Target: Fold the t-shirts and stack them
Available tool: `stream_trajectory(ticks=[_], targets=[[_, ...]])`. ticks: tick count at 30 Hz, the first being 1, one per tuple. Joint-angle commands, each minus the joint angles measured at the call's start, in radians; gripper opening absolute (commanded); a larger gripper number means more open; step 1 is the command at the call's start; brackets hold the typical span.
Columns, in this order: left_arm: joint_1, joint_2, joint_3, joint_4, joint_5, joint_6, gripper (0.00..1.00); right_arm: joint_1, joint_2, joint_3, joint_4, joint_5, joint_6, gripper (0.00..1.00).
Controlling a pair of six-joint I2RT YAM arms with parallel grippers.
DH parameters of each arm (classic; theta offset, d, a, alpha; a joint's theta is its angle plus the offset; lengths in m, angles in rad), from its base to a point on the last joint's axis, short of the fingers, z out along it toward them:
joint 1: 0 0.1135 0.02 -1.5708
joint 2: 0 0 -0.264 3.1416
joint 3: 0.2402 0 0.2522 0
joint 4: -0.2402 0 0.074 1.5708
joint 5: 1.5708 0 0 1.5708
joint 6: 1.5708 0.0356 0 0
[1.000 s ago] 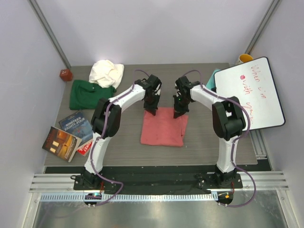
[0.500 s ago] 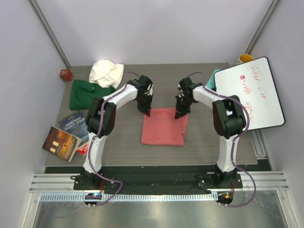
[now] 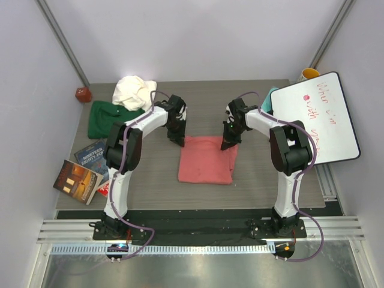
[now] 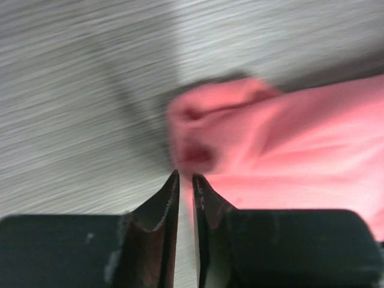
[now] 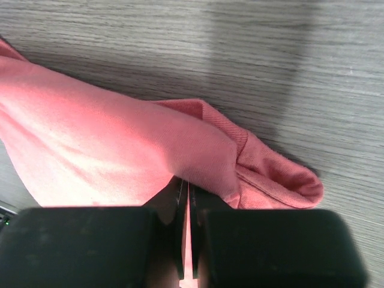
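Observation:
The salmon-pink t-shirt (image 3: 207, 159) lies folded into a rectangle at mid-table. My left gripper (image 3: 178, 141) hangs just off its far left corner. In the left wrist view the left gripper (image 4: 186, 175) has its jaws a narrow slit apart with nothing between them, and the pink cloth (image 4: 288, 144) lies blurred just beyond the tips. My right gripper (image 3: 227, 144) sits on the far right corner. There the right gripper (image 5: 187, 183) is shut on a fold of the pink shirt (image 5: 108, 138). The dark green t-shirt (image 3: 108, 119) and the cream-white t-shirt (image 3: 135, 91) lie at the far left.
Three books (image 3: 96, 157) (image 3: 77, 181) lie at the table's left edge. A small red object (image 3: 83, 94) sits in the far left corner. A whiteboard (image 3: 315, 117) leans at the right, with a yellow cup (image 3: 309, 73) and a teal item (image 3: 271, 96) behind it.
My left gripper has moved left off the pink shirt's corner, its jaws have parted slightly and the cloth has dropped out. The right gripper has barely shifted.

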State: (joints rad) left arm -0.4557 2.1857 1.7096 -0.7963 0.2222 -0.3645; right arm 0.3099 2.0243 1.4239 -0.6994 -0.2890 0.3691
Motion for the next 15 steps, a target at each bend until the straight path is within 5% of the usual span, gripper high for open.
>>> stream_trajectory(ticks=[1,6,15], targets=[[0.061,-0.043,-0.082,-0.018,-0.101,0.019,0.16,-0.022,0.001,-0.037,-0.029,0.119,-0.045,0.11],[0.068,-0.075,-0.128,-0.027,-0.116,0.004,0.29,-0.025,-0.123,-0.074,0.018,0.145,-0.036,0.37],[0.091,-0.172,-0.177,0.028,0.08,-0.014,0.46,-0.063,-0.346,-0.106,-0.046,0.12,-0.015,0.48]])
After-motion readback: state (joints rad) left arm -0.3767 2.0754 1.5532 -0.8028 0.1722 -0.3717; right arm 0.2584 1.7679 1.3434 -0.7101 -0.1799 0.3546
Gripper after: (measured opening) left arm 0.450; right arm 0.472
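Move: The folded red t-shirt's middle lies some 9 cm to the right of the left hand and 6 cm back from it, about 1 cm lower; the hand is right by the shirt's far left corner. Green t-shirt: about 24 cm to this hand's left and 10 cm ahead; white t-shirt: some 19 cm left and 21 cm ahead, both roughly level with it in height. From the right hand, at the shirt's far right part, the red shirt's middle is about 6 cm left, 5 cm back and 1 cm below. Leftward, low over the table, the left hand draws away from the red t-shirt's far left corner by about 5 cm, easing slightly back, its fingers opening to nearly half. The right hand first opens about as far while staying put at the shirt's far right part, then rises clear of the cloth some 6 or 7 cm while shifting about 4 cm right, fingertips swinging forward roughly 10 degrees. ##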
